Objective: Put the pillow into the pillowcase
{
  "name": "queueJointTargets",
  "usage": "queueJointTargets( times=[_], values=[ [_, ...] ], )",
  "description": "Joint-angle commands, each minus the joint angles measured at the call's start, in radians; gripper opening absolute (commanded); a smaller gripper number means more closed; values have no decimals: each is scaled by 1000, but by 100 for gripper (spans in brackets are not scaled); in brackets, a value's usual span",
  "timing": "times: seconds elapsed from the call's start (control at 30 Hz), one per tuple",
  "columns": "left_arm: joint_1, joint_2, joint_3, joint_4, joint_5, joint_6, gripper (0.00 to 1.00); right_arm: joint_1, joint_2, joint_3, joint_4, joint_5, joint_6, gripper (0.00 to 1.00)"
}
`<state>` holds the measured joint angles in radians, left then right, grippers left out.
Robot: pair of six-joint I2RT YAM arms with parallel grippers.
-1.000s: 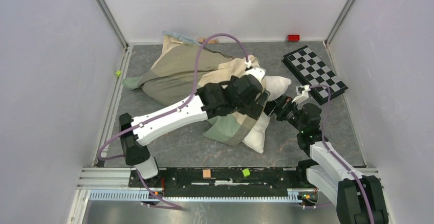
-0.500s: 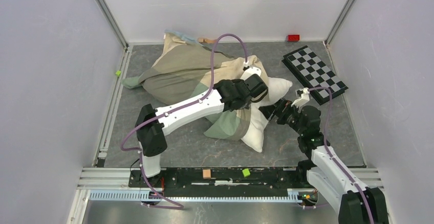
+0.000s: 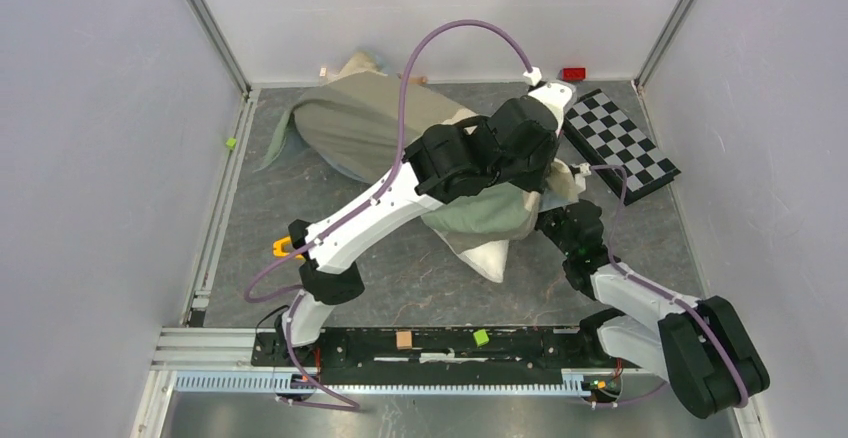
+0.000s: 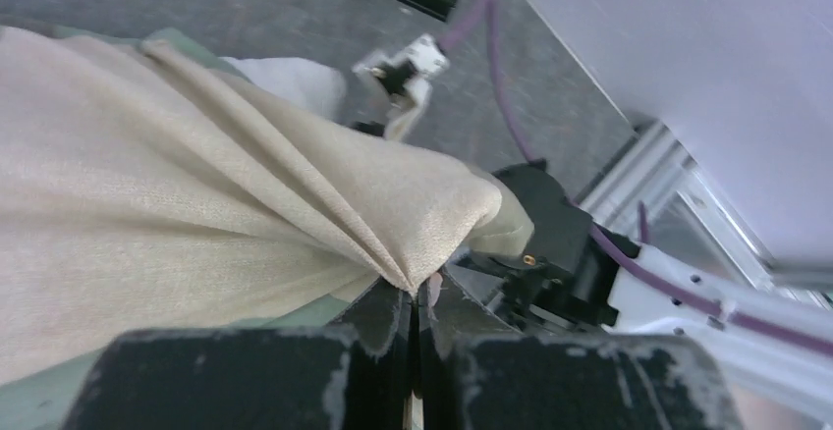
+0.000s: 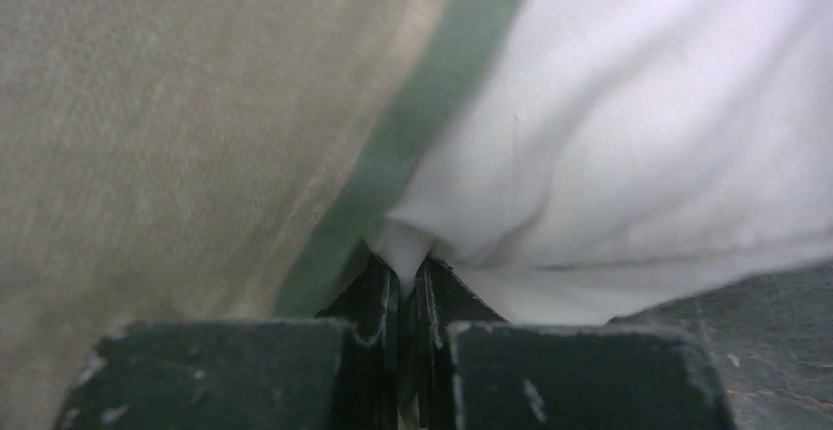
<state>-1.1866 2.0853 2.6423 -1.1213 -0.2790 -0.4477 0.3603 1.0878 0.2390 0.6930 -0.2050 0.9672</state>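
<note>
The pillowcase (image 3: 370, 128) lies across the middle of the mat with its beige and dull green panels showing. The white pillow (image 3: 485, 256) pokes out at its near end, and the rest of it is covered. My left gripper (image 4: 417, 297) is shut on a gathered fold of the pillowcase's beige cloth (image 4: 196, 185), held up near the checkered board. My right gripper (image 5: 405, 278) is shut on a pinch of the pillow's white fabric (image 5: 638, 135), right beside the case's green edge (image 5: 422, 126). In the top view the right gripper (image 3: 552, 223) sits low at the pillow's right side.
A black-and-white checkered board (image 3: 620, 143) lies at the back right, close to my left wrist. A red block (image 3: 573, 73) sits by the back wall and a small green block (image 3: 230, 143) by the left wall. Walls close in three sides.
Both grippers have shut, the left on the pillowcase and the right on the pillow. The left arm has swung up and to the back right, dragging the case with it.
</note>
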Motion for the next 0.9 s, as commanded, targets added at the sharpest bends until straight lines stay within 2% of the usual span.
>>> queueJointTargets(
  times=[0.0,0.1,0.2,0.23,0.3,0.33,0.37,0.4,0.43,0.47,0.57,0.7,0.87],
  values=[
    [-48,-32,-35,218,339,-58,3,59,-50,85,7,121,52,0],
    [-4,-96,-156,230,329,-58,3,58,-103,103,-55,171,27,0],
    [44,-117,-179,194,283,-56,2,58,-94,160,-175,173,-39,0],
    [70,-119,-175,179,261,-66,2,58,-94,169,-212,173,-64,3],
    [152,-126,-167,145,253,-108,3,58,-124,167,-280,185,-118,33],
    [190,-133,-172,132,223,-118,2,58,-146,156,-303,183,-147,57],
    [223,-146,-181,125,192,-125,3,58,-177,156,-343,182,-178,73],
    [249,-156,-195,125,189,-131,2,59,-207,161,-406,186,-220,88],
    [277,-165,-202,126,190,-141,2,59,-245,163,-464,199,-255,95],
    [294,-170,-206,126,186,-143,2,57,-286,162,-533,250,-268,98],
    [325,-171,-199,148,194,-148,3,55,-409,167,-683,291,-341,98],
    [332,-147,-158,150,213,-149,3,56,-527,117,-680,102,-458,98],
    [332,-132,-143,162,245,-156,3,96,-555,4,-607,-13,-442,98]
  ],
)
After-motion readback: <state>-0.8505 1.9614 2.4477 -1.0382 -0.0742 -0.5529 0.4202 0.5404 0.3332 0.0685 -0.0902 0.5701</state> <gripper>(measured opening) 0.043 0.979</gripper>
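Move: The left fingers already hold the case's rim. The middle of the pillowcase lies about 14 cm ahead, 25 cm left and 28 cm below that hand; the pillow's bare near corner is about 7 cm back, 6 cm left, the chessboard some 20 cm ahead and 21 cm right. The right fingers are shut on the pillow beside the rim; from them that corner lies roughly 14 cm back, 4 cm left and 9 cm lower, the case's middle 7 cm ahead, 23 cm left. The right fingers let go of the pillow, opening wide, and the hand backs off about 5 cm, rising as much and drifting right, its left side rolling down some 20 degrees. Still pinching the rim, the left hand first dips about 4 cm and slightly back, then sweeps forward and left over the case, ending about 10 cm forward and 8 cm left of its start. ##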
